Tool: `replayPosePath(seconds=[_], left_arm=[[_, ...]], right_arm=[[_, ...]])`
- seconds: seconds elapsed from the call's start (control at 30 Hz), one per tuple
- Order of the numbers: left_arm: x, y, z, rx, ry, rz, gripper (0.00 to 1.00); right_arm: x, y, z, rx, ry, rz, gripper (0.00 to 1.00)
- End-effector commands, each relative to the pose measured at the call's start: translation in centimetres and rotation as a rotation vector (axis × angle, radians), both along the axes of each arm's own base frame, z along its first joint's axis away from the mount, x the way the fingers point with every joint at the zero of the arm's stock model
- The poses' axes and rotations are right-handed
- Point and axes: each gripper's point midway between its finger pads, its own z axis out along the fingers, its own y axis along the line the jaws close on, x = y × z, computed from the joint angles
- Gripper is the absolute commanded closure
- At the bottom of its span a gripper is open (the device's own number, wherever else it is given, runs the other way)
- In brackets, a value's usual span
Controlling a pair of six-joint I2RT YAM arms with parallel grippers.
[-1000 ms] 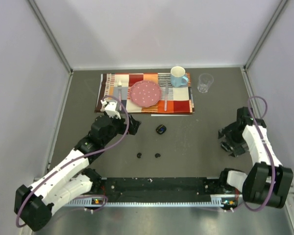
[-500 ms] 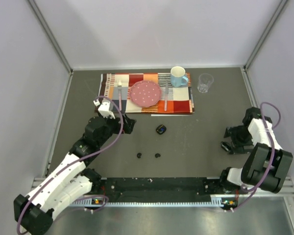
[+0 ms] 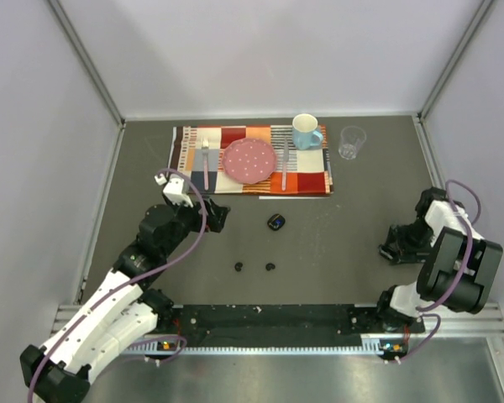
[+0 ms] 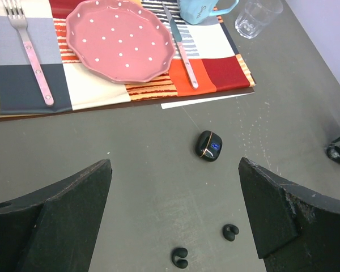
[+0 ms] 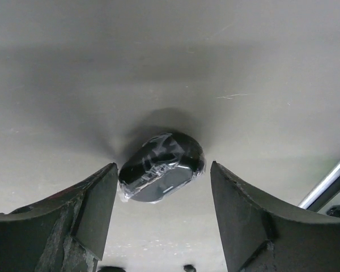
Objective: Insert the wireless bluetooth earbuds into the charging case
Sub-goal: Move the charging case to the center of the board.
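Two tiny black earbuds (image 3: 238, 267) (image 3: 270, 267) lie on the grey table, seen closer in the left wrist view (image 4: 179, 258) (image 4: 230, 232). A black charging case (image 3: 275, 222) with a blue display (image 4: 208, 145) sits just beyond them. My left gripper (image 3: 215, 217) (image 4: 174, 170) hovers wide open to the left of the case, holding nothing. At the right wall my right gripper (image 3: 395, 245) (image 5: 163, 187) straddles a second black oval case (image 5: 161, 167) wrapped in clear film. Its left finger (image 5: 99, 204) is at the case's end, while the right finger (image 5: 238, 209) stands apart.
A patchwork placemat (image 3: 311, 180) at the back carries a pink dotted plate (image 3: 249, 159), a fork (image 3: 205, 161), a knife (image 3: 284, 164) and a blue mug (image 3: 306, 131). A clear glass (image 3: 351, 141) stands beside it. Metal-framed walls (image 3: 101, 210) close both sides.
My right gripper's jaws have narrowed around the wrapped case and that arm has turned and come down a little. The left gripper has drawn back a little to the left, still open.
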Motion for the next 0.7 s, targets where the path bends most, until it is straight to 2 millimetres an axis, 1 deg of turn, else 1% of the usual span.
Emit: replayPosePath(seconds=[0.0, 0.07, 0.1, 0.13, 0.17, 0.2, 0.23, 0.27, 0.3, 0.33, 0.37, 0.43, 0.5, 0.53, 0.6, 0.67], left_arm=[[0.2, 0.6, 0.6, -0.001, -0.026, 0.03, 0.01], [0.2, 1.0, 0.7, -0.013, -0.027, 0.054, 0.01], [0.2, 1.2, 1.0, -0.023, -0.033, 0.065, 0.01], [0.2, 1.4, 1.3, -0.032, -0.049, 0.076, 0.01], [0.1, 1.5, 1.3, -0.035, -0.052, 0.079, 0.01], [0.1, 1.5, 1.4, -0.04, -0.06, 0.08, 0.01], [0.0, 1.6, 1.7, -0.049, -0.074, 0.079, 0.01], [-0.1, 1.6, 1.7, -0.053, -0.079, 0.079, 0.01], [-0.1, 1.6, 1.7, -0.054, -0.082, 0.079, 0.01], [-0.2, 1.6, 1.9, -0.057, -0.086, 0.077, 0.01], [-0.2, 1.6, 1.9, -0.059, -0.086, 0.076, 0.01], [-0.2, 1.6, 1.8, -0.062, -0.085, 0.075, 0.01], [-0.1, 1.5, 1.9, -0.066, -0.085, 0.074, 0.01], [-0.1, 1.4, 1.9, -0.07, -0.083, 0.075, 0.01], [-0.1, 1.2, 2.1, -0.083, -0.083, 0.067, 0.01], [-0.1, 1.1, 1.9, -0.089, -0.075, 0.066, 0.01]], right_arm=[[-0.5, 0.3, -1.2, 0.017, 0.005, -0.015, 0.35], [-0.7, 0.7, -1.6, 0.033, 0.003, -0.009, 0.37], [-1.0, 0.9, -1.9, 0.038, -0.001, -0.003, 0.4], [-1.0, 1.2, -2.1, 0.05, -0.011, 0.004, 0.45], [-1.7, 1.5, -2.6, 0.058, -0.002, 0.007, 0.48], [-1.4, 1.4, -2.6, 0.047, -0.027, 0.011, 0.5], [-1.1, 2.0, -2.6, 0.077, -0.057, 0.031, 0.55], [-1.4, 2.4, -3.0, 0.089, -0.064, 0.041, 0.57], [-1.3, 2.6, -2.8, 0.089, -0.093, 0.052, 0.59], [-0.4, 2.8, -2.8, 0.098, -0.144, 0.068, 0.67], [-0.6, 3.4, -3.1, 0.112, -0.162, 0.08, 0.73], [0.5, 4.2, -2.6, 0.104, -0.234, 0.123, 0.85], [1.0, 4.8, -2.3, 0.083, -0.253, 0.156, 0.88], [1.2, 5.6, -2.1, 0.059, -0.256, 0.202, 0.88], [2.0, 6.2, -1.5, 0.031, -0.271, 0.248, 0.88], [2.5, 7.4, -1.3, 0.016, -0.271, 0.286, 0.88]])
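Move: The right hand points straight down, with its part-closed fingers astride the right-hand charging case; the case's middle lies about 1 cm to the left, level fore and aft, and some 2 cm below. The other charging case stands about 29 cm left and 8 cm farther out, and the nearer loose earbud about 30 cm left and 4 cm back. From the left hand, the right-hand case lies roughly 40 cm right, 7 cm back and 21 cm down. Downward first, by about 1.5 cm, the right hand sinks around the right-hand charging case while its fingers close and pinch it by its sides. It then speeds off left and slightly forward, some 5 cm in all, low over the table towards the other case, turning about 15 degrees counter-clockwise and swinging its fingertips forward. ##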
